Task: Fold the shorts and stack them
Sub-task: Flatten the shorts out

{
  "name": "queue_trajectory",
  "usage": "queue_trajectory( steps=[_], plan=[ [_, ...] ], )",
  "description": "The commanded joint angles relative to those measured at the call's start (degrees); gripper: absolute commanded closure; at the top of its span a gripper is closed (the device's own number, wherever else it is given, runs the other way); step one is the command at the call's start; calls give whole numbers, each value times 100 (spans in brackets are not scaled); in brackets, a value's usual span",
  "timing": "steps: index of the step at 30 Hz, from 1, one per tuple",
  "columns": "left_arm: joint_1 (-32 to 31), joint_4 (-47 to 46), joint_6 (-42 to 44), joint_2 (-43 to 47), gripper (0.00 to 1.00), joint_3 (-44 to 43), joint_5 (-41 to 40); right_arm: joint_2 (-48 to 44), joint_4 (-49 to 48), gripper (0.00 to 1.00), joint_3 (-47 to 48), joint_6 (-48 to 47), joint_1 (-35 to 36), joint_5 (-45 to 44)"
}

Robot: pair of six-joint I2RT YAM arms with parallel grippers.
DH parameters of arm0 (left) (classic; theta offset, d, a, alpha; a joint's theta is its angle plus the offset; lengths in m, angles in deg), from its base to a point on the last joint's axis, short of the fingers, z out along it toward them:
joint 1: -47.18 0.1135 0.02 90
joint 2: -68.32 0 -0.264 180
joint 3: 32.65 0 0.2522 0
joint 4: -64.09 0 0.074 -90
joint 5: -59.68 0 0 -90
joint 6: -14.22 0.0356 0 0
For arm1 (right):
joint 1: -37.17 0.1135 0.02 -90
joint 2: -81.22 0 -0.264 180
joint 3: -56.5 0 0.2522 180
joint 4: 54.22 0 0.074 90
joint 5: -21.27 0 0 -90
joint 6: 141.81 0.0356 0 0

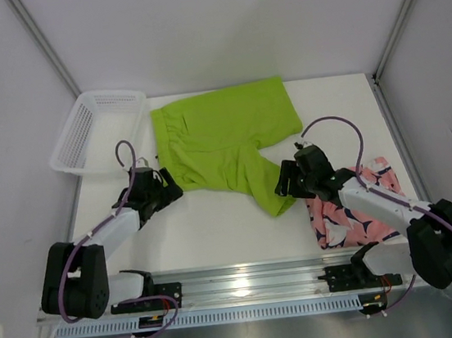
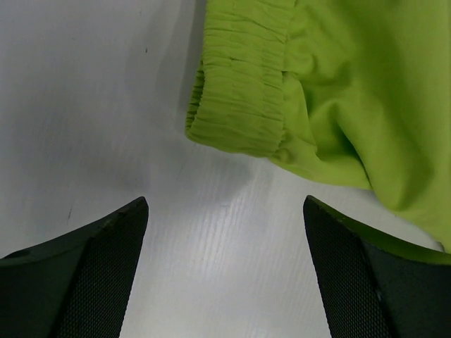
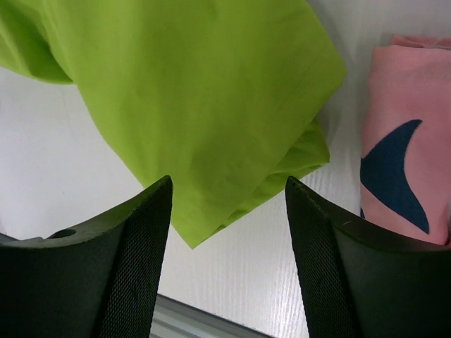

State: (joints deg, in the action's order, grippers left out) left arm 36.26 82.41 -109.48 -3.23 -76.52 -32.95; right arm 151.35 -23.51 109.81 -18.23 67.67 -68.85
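Observation:
The lime green shorts (image 1: 222, 140) lie spread across the middle of the table, waistband to the left and one leg folded down towards the front. My left gripper (image 1: 171, 194) stands open just short of the waistband corner (image 2: 239, 105). In the left wrist view only bare table shows between the left gripper's (image 2: 225, 211) fingers. My right gripper (image 1: 284, 186) is open, its fingers either side of the green leg's corner (image 3: 211, 204) without pinching it. The pink shorts (image 1: 351, 215) with navy print lie folded at the right, partly under the right arm, and the pink fabric (image 3: 409, 141) shows beside the right gripper (image 3: 229, 184).
A white mesh basket (image 1: 98, 131) sits at the back left corner of the table. An aluminium rail (image 1: 240, 287) runs along the near edge. White walls and frame posts close in the table on both sides.

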Motion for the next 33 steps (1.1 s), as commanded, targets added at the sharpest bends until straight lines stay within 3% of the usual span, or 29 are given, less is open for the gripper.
queue_trajectory(
  steps=[1, 7, 8, 9, 12, 18, 22, 29, 32, 33],
  plan=[
    [142, -710, -234, -298, 9, -197, 78, 422, -569, 34, 26, 201, -62, 144],
    [204, -1044, -366, -764, 13, -241, 61, 1178, -1132, 47, 263, 368, -150, 170],
    [221, -1053, -375, -816, 14, -259, 44, 1222, -1159, 54, 316, 394, -202, 170],
    [230, -1071, -392, -852, 14, -259, 26, 1249, -1211, 73, 308, 429, -255, 162],
    [274, -1150, -419, -966, 17, -285, -44, 1179, -1396, 100, 308, 553, -527, 109],
    [301, -1256, -454, -1273, 20, -443, 0, 1082, -1388, 100, 676, 526, -1063, 188],
    [301, -1291, -463, -1397, 28, -557, 52, 1170, -1466, 100, 905, 553, -1371, 293],
    [301, -1370, -428, -1309, 34, -522, 61, 1705, -1581, 100, 1598, 456, -1837, 241],
    [301, -1317, -410, -1353, 44, -601, 35, 2118, -1528, 100, 1880, 403, -2012, 100],
    [301, -1274, -410, -1388, 55, -680, 9, 2215, -1572, 100, 1994, 403, -2074, 117]
  ],
)
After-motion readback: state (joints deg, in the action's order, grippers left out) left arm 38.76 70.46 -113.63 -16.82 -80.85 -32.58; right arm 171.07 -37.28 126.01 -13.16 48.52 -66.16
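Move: The green shorts' near leg end lies almost under the right hand, some 2 cm ahead, 1 cm left and 4 cm below. The folded pink shorts' middle is about 20 cm right and 7 cm back of that hand; the far leg's hem is roughly 25 cm ahead and 5 cm right. From the left hand, the waistband's near corner is about 6 cm straight ahead and 2 cm lower, with the basket's middle some 20 cm ahead and 20 cm left. Pinching the near leg's hem after a 4 cm dip, the right hand shuts fully, then hauls it forward and rightwards, ending about 16 cm farther out and 6 cm right, rising about 7 cm from the dip and turning some 20 degrees clockwise. The left hand slides forward about 5 cm, low to the table, onto the waistband's near corner, narrowing its fingers to about half open. ##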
